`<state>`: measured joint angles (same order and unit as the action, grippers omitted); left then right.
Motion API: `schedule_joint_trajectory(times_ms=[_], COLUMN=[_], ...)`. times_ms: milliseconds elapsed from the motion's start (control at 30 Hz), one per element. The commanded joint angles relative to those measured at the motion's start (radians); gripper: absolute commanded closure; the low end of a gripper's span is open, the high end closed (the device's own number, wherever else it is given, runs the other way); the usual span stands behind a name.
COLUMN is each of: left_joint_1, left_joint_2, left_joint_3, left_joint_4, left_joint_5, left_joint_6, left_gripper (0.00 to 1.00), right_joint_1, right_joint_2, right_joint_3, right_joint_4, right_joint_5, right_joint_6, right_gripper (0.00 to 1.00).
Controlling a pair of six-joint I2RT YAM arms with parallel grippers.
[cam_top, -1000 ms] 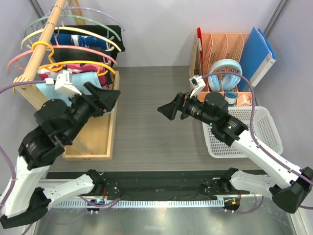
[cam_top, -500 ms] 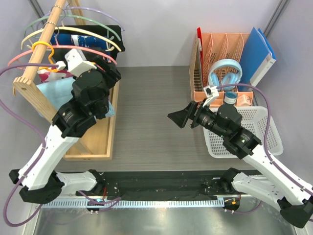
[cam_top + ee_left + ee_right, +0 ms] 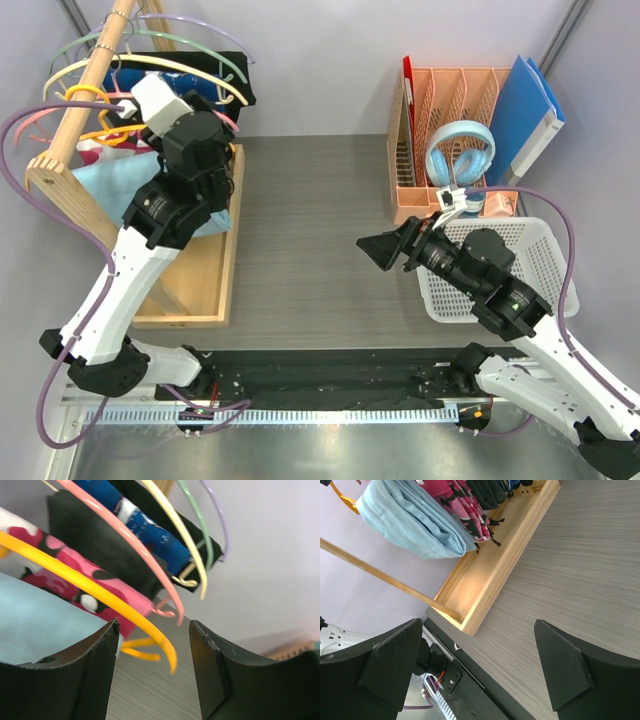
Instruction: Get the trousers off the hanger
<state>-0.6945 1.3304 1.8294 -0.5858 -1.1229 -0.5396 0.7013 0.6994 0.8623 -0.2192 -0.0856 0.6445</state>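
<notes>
The light sky-blue trousers [image 3: 100, 180] hang folded over the yellow-orange hanger [image 3: 108, 134] at the near end of the wooden rail. In the left wrist view the cloth [image 3: 40, 620] lies at the left. The hanger's arm [image 3: 90, 587] curves down and its tip ends between the fingers of my left gripper [image 3: 152, 625]. The jaws stand apart and do not touch it. My right gripper [image 3: 383, 247] is open over the middle of the table, holding nothing. Its wrist view shows the trousers [image 3: 415, 520] from the side.
Pink [image 3: 125, 535], pale yellow and green hangers with a pink camouflage garment [image 3: 75, 570] and dark garments crowd the rail [image 3: 85, 75] behind. The rack stands in a wooden tray [image 3: 205, 290]. A white basket [image 3: 540, 260], a file organiser with headphones [image 3: 460, 150] and a blue binder [image 3: 525, 110] stand at the right.
My left arm has swung up and back over the rack to the hangers, and its jaws have narrowed a little. The right arm has drawn back towards the right and the near edge.
</notes>
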Motion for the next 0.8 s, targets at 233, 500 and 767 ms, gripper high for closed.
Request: schedule_joint_trajectory(times_ms=[233, 500, 767], left_joint_1=[0.18, 0.237, 0.239], left_joint_2=[0.0, -0.014, -0.01], left_joint_3=[-0.028, -0.11, -0.133], left_joint_4=[0.044, 0.185, 0.26], left_joint_5=[0.066, 0.078, 0.075], left_joint_6=[0.017, 0.087, 0.179], left_gripper=[0.42, 0.61, 0.8], right_joint_1=[0.004, 0.004, 0.004], right_joint_2=[-0.028, -0.061, -0.093], right_joint_3=[-0.037, -0.055, -0.069], right_joint_4=[0.001, -0.015, -0.023], right_joint_5=[0.018, 0.032, 0.041], right_joint_6=[0.03, 0.034, 0.046], right_gripper=[0.0, 0.0, 0.0])
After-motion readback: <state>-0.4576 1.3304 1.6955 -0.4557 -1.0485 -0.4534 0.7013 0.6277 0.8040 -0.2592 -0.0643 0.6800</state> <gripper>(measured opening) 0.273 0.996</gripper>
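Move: The right end of the yellow hanger's arm, with the light blue trousers below, is almost between the left gripper's open fingers, some 3 cm ahead, 2 cm left and 2 cm lower. The trousers hang about 12 cm left, level ahead, roughly 15 cm lower; the pink hanger's right end is about 8 cm straight ahead. From the right gripper, the yellow end lies around 15 cm ahead, 27 cm left and 12 cm higher. Bring the left gripper about 6 cm left, reaching some 3 cm forward and sinking about as much, so the yellow hanger's right arm comes deeper between the fingers. Turn the hand roughly 10 degrees counter-clockwise, and during the second half close the fingers to about half their starting gap to pinch that arm. ##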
